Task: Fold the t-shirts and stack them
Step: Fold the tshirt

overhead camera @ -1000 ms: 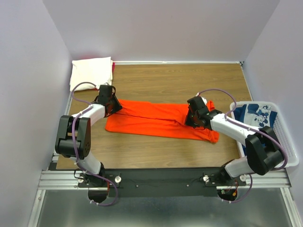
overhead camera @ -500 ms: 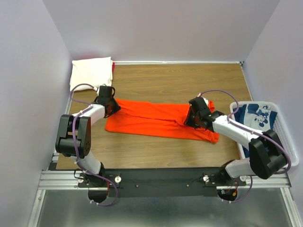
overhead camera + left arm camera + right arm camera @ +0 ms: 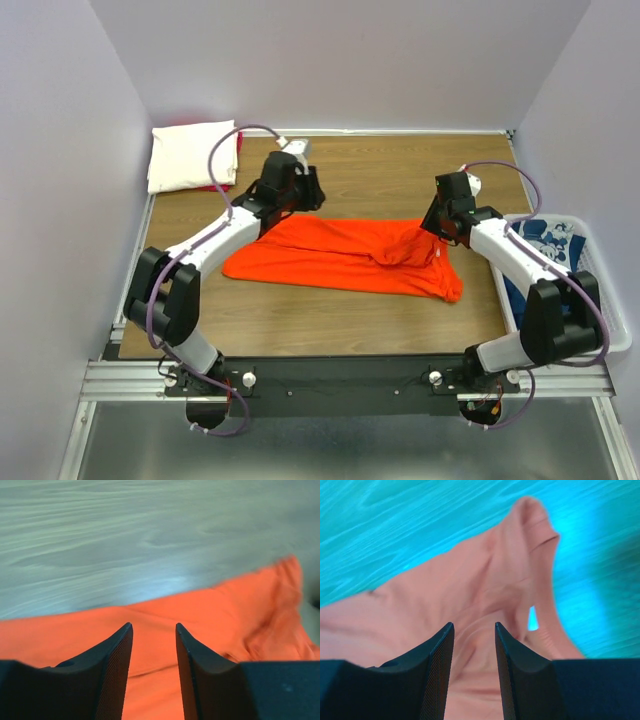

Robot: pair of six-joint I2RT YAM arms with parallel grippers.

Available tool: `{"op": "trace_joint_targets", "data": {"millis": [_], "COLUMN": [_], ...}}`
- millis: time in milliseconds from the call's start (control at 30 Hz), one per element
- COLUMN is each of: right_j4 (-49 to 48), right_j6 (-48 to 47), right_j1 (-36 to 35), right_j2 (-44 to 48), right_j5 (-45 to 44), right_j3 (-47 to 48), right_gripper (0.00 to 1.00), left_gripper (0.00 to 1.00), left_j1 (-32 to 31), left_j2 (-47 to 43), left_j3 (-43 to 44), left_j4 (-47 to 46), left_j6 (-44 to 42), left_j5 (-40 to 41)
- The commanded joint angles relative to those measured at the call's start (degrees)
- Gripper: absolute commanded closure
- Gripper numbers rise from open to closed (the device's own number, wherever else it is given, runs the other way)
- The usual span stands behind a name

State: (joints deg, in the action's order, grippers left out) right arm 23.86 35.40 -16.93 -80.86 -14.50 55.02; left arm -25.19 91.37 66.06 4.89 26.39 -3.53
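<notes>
A bright orange t-shirt [image 3: 330,258] lies spread across the middle of the wooden table, bunched in a lump near its right end [image 3: 400,250]. My left gripper [image 3: 305,195] hovers open over the shirt's back left edge. In the left wrist view the orange cloth [image 3: 210,610] lies below the parted left gripper [image 3: 154,626], which holds nothing. My right gripper [image 3: 436,222] stands open above the shirt's back right corner. The right wrist view shows the wrinkled cloth [image 3: 485,575] beneath the empty right gripper [image 3: 474,625]. A folded cream-white t-shirt [image 3: 192,155] rests at the back left corner.
A red-pink cloth edge [image 3: 226,185] peeks out under the cream-white shirt. A white lattice basket [image 3: 605,300] at the right edge holds a navy shirt with a white print [image 3: 545,240]. Bare table [image 3: 380,165] runs behind the orange shirt.
Both grippers have opened and let go of the orange shirt. The left arm swung right and toward the back, the right arm drew back and up. The shirt's right end is now bunched.
</notes>
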Motion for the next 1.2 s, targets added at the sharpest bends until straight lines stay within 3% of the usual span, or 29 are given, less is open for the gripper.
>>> {"op": "trace_joint_targets", "data": {"millis": [0, 267, 433, 1167], "right_j4": [2.51, -0.03, -1.53, -4.08], "right_j6": [-4.01, -4.64, -4.2, -3.67], "right_j1": [3.56, 5.94, 6.2, 6.29], "right_j2": [-4.56, -8.61, -8.61, -9.58], "right_j5": [-0.88, 2.02, 3.51, 5.18], "right_j3": [2.98, 1.94, 0.26, -1.76], "right_gripper": [0.55, 0.55, 0.55, 0.55], "left_gripper": [0.51, 0.48, 0.47, 0.49], "left_j1": [-5.38, -18.03, -22.0, -26.4], "left_j2": [3.72, 13.11, 17.69, 25.17], "left_j3": [3.1, 10.31, 13.91, 16.82], "left_j4": [-0.93, -1.46, -1.55, 1.44], "left_j6": [-5.82, -8.55, -9.25, -9.16], "left_j5": [-7.62, -12.64, -14.48, -6.67]}}
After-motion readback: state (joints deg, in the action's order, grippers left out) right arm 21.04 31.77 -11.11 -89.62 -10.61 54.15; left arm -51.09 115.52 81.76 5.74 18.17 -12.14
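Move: The t-shirt's bunched fold lies about 22 cm to the left hand's right, 11 cm back and 14 cm below. For the right hand, the turned-in sleeve cloth is nearly underneath, some 8 cm down, 1 cm ahead and 2 cm right. The shirt's near right corner is about 13 cm back and 6 cm right of the right hand, roughly 8 cm below. Left hand swings clockwise some 25 cm right-back and down towards the bunched fold; right lowers about 5 cm. ##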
